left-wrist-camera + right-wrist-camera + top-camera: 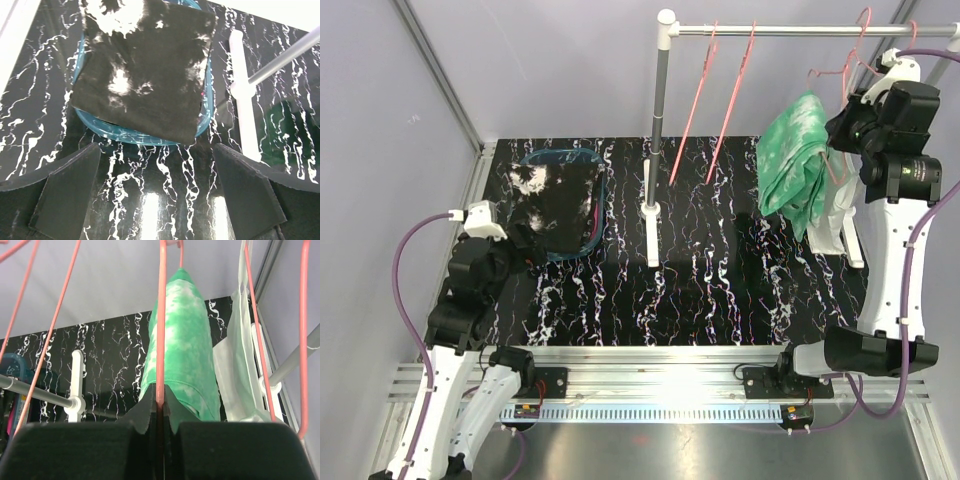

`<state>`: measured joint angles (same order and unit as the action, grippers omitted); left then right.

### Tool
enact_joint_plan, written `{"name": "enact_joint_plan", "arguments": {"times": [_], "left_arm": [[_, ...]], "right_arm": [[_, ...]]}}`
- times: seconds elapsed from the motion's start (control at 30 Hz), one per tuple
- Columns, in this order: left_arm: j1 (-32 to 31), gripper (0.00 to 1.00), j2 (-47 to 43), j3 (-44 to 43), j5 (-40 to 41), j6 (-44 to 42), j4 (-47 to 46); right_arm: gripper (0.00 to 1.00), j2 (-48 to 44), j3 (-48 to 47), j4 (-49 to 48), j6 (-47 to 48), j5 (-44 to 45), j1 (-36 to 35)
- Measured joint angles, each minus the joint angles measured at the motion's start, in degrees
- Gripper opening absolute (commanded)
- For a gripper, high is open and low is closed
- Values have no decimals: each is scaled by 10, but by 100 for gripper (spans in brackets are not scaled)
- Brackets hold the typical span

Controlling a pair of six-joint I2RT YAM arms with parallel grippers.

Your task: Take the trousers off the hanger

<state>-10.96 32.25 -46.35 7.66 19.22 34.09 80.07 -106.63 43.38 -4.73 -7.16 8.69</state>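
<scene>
The green-and-white trousers (795, 165) hang folded over a pink hanger (835, 85) on the rail at the back right. My right gripper (840, 130) is raised beside them. In the right wrist view it (160, 407) is shut on the hanger's pink bar (161, 330), with the green trousers (185, 340) draped just behind. The black white-speckled trousers (555, 205) lie folded on a blue basket (565, 153) at the back left. My left gripper (525, 250) hovers just in front of them. It (157, 195) is open and holds nothing, with the black trousers (145, 70) ahead of it.
Two bare pink hangers (695, 110) (732, 95) hang on the grey rail (800, 30). The rack's post (658, 110) and white foot (242, 90) stand mid-table. A pale whitish sheet (237, 370) hangs right of the green trousers, beside another pink hanger (303, 340).
</scene>
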Motion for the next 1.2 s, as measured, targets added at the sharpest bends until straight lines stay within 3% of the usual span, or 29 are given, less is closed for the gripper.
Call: {"name": "enact_joint_plan", "arguments": {"times": [0.53, 0.83, 1.0, 1.2], "left_arm": [[0, 99, 9, -7, -83, -3, -13], [-17, 99, 107, -140, -146, -2, -42], [-125, 99, 192, -268, -123, -18, -52], [-358, 99, 306, -440, -13, -73, -51]], "right_arm": [[0, -5, -63, 5, 6, -33, 0], [0, -64, -58, 10, -2, -59, 0], [0, -120, -45, 24, -5, -64, 0], [0, -167, -31, 54, -23, -78, 0]]}}
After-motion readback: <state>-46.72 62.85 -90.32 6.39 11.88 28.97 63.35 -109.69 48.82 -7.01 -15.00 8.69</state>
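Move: The green trousers hang over the hanger my shut right fingers already hold, their middle about 12 cm ahead, 3 cm left and 8 cm below that hand. The white garment is roughly 13 cm ahead, 5 cm right and 12 cm below it; two empty hangers are some 12 cm ahead, 23 cm left, level in height. From my left hand, the green trousers lie about 27 cm ahead, 50 cm right, 8 cm up; the rail's post is some 16 cm ahead, 26 cm right. With my right hand still pinching the hanger, I raise it and the green trousers about 9 cm, then draw them back some 12 cm from the rail, drifting left, wrist tipping up about 15 degrees. My open left hand creeps right, then climbs quickly and sweeps right towards the trousers, turning clockwise and tilting up, touching nothing. ##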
